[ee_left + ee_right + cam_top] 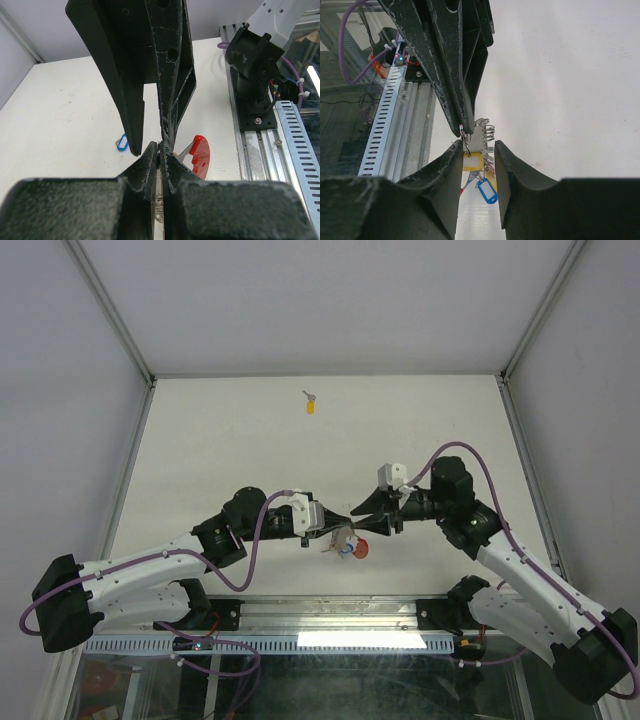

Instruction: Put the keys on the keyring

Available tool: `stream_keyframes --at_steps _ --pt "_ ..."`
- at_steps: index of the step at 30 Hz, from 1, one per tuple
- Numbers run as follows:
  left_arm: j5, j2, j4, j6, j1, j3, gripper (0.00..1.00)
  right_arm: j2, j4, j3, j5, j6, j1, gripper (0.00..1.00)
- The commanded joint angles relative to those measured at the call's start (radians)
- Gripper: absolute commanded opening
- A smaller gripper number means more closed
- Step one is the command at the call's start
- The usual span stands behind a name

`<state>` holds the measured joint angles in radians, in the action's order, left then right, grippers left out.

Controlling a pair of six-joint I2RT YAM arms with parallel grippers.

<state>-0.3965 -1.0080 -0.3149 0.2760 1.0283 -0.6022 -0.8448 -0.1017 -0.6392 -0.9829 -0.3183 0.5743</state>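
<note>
My left gripper (338, 524) is shut on a thin wire ring of the keyring (487, 129), which hangs above the table near its front edge. A yellow tag (472, 161) and a blue tag (486, 191) dangle below the rings, and a red plastic piece (201, 155) hangs beside them. My right gripper (477, 145) faces the left one tip to tip. It is open, with its fingers on either side of the hanging cluster. One key with a yellow tag (310, 405) lies alone far back on the table.
The white table (240, 440) is walled in on three sides. A metal rail with slotted cable duct (295, 150) and the arm bases run along the near edge, just below the grippers.
</note>
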Motion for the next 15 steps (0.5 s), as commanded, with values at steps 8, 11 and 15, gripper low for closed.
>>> stream_keyframes --at_steps 8,11,15 --pt "-0.022 0.005 -0.079 -0.008 0.005 -0.042 0.0 -0.023 0.072 -0.008 -0.031 -0.026 0.029 0.25" --pt "-0.021 0.005 -0.077 -0.009 0.005 -0.044 0.0 -0.027 0.078 -0.008 -0.041 -0.025 0.032 0.19" --pt "-0.015 0.008 -0.078 -0.012 0.004 -0.042 0.0 -0.019 0.08 -0.01 -0.048 -0.027 0.032 0.0"
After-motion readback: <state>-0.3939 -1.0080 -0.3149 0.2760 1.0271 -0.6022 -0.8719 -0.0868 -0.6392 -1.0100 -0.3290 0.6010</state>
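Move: The thin metal end of the keyring, held in the left fingertips and jutting about 1 cm to their right, lies some 1 cm left and 1 cm back of the right hand, level with it. The keyring's silver plate hangs about 2 cm left, 1 cm back and 5 cm below the right hand. The red-tagged key is roughly 4 cm back, 1 cm right and 6 cm below; a loose blue-tagged key lies on the table about 6 cm ahead, 9 cm right and 15 cm down. Leftward and back by about 1 cm in all, slowing as it nears, the right hand eases in on the left fingertips while its fingers close from about a third open to nearly shut, pinching the thin metal end jutting there. Its wrist hardly turns. The left hand stays put, still shut on the keyring as a fixed hold. ##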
